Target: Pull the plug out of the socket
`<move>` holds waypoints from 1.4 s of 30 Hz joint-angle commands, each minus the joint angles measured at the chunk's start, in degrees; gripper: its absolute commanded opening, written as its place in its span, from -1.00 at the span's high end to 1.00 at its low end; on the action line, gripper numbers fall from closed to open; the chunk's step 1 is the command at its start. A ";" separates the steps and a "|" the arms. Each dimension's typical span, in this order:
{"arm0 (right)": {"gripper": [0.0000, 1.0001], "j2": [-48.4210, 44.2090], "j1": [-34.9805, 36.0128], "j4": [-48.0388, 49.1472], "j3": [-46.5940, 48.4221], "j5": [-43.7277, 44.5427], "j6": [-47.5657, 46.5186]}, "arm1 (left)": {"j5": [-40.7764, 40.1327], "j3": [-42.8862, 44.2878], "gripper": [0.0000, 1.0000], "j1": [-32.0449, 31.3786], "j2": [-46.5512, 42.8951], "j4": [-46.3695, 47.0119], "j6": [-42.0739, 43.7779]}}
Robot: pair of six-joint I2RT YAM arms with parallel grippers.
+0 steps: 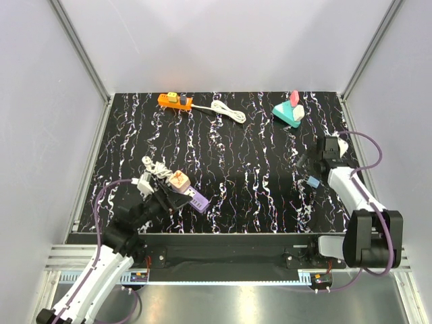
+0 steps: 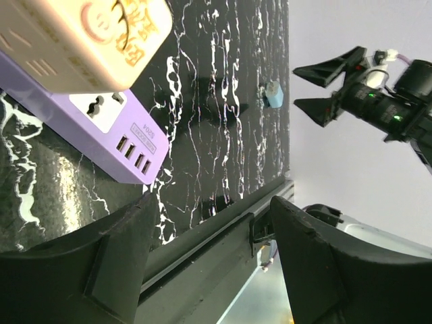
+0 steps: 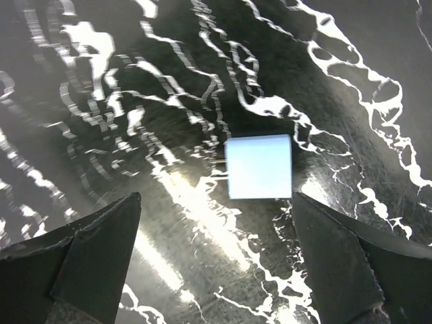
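Observation:
A purple socket strip (image 1: 198,202) (image 2: 101,128) lies at the near left of the table, with a peach block-shaped plug (image 1: 179,180) (image 2: 88,37) seated on it. My left gripper (image 1: 174,200) (image 2: 212,202) stands open at the strip's USB end; nothing sits between its fingers. A small light-blue plug (image 1: 312,181) (image 3: 258,166) lies loose on the table at the right, its prongs showing. My right gripper (image 1: 309,164) (image 3: 216,202) hangs open just over it, not touching. The left wrist view also catches the blue plug (image 2: 273,95) and the right gripper (image 2: 324,86).
An orange power strip (image 1: 175,101) with a white cord (image 1: 227,111) lies at the back left. A teal, pink and white block cluster (image 1: 289,111) sits at the back right. A white cable bundle (image 1: 152,169) lies beside the purple strip. The table's front rail (image 2: 223,236) is close under my left fingers.

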 commanded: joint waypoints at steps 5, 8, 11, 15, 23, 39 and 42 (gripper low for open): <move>-1.00 -7.83 13.78 2.62 0.93 -8.55 -4.23 | -9.14 17.40 -0.47 -0.16 4.67 -14.94 12.84; -0.99 -7.93 21.34 9.19 -1.00 -16.71 -3.61 | -11.08 21.72 -0.48 -0.16 8.36 -17.07 15.14; -0.99 -4.77 28.81 20.34 -3.11 -21.91 -3.43 | -10.56 26.11 -0.47 -0.16 14.16 -18.29 19.79; -0.99 2.52 39.18 27.93 -3.03 -21.93 -4.49 | -10.90 30.61 -0.46 -0.16 21.98 -21.28 23.49; -1.00 16.94 55.72 31.45 4.44 -14.98 -6.78 | -19.51 30.62 -0.47 -1.65 26.74 -21.28 27.71; -0.99 30.30 62.32 43.31 7.00 -10.15 -10.03 | -43.25 32.81 -0.56 -16.42 41.51 -18.48 27.98; -0.99 31.80 62.67 47.79 5.24 -9.09 -9.59 | -43.69 32.64 -0.55 -16.42 42.90 -17.25 29.21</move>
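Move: The purple socket lies about 46 cm left of the right hand, 7 cm back and 6 cm lower, with the cream plug on it some 4 cm farther left and 3 cm farther out; the dropped blue plug is just below this hand. From the left hand, the cream plug is roughly 8 cm ahead, 3 cm left and 7 cm down, the socket's middle about 4 cm ahead, 1 cm right and 9 cm down. The open right hand sweeps some 43 cm left towards the socket; the open left rolls about 55 degrees, fingers down. ##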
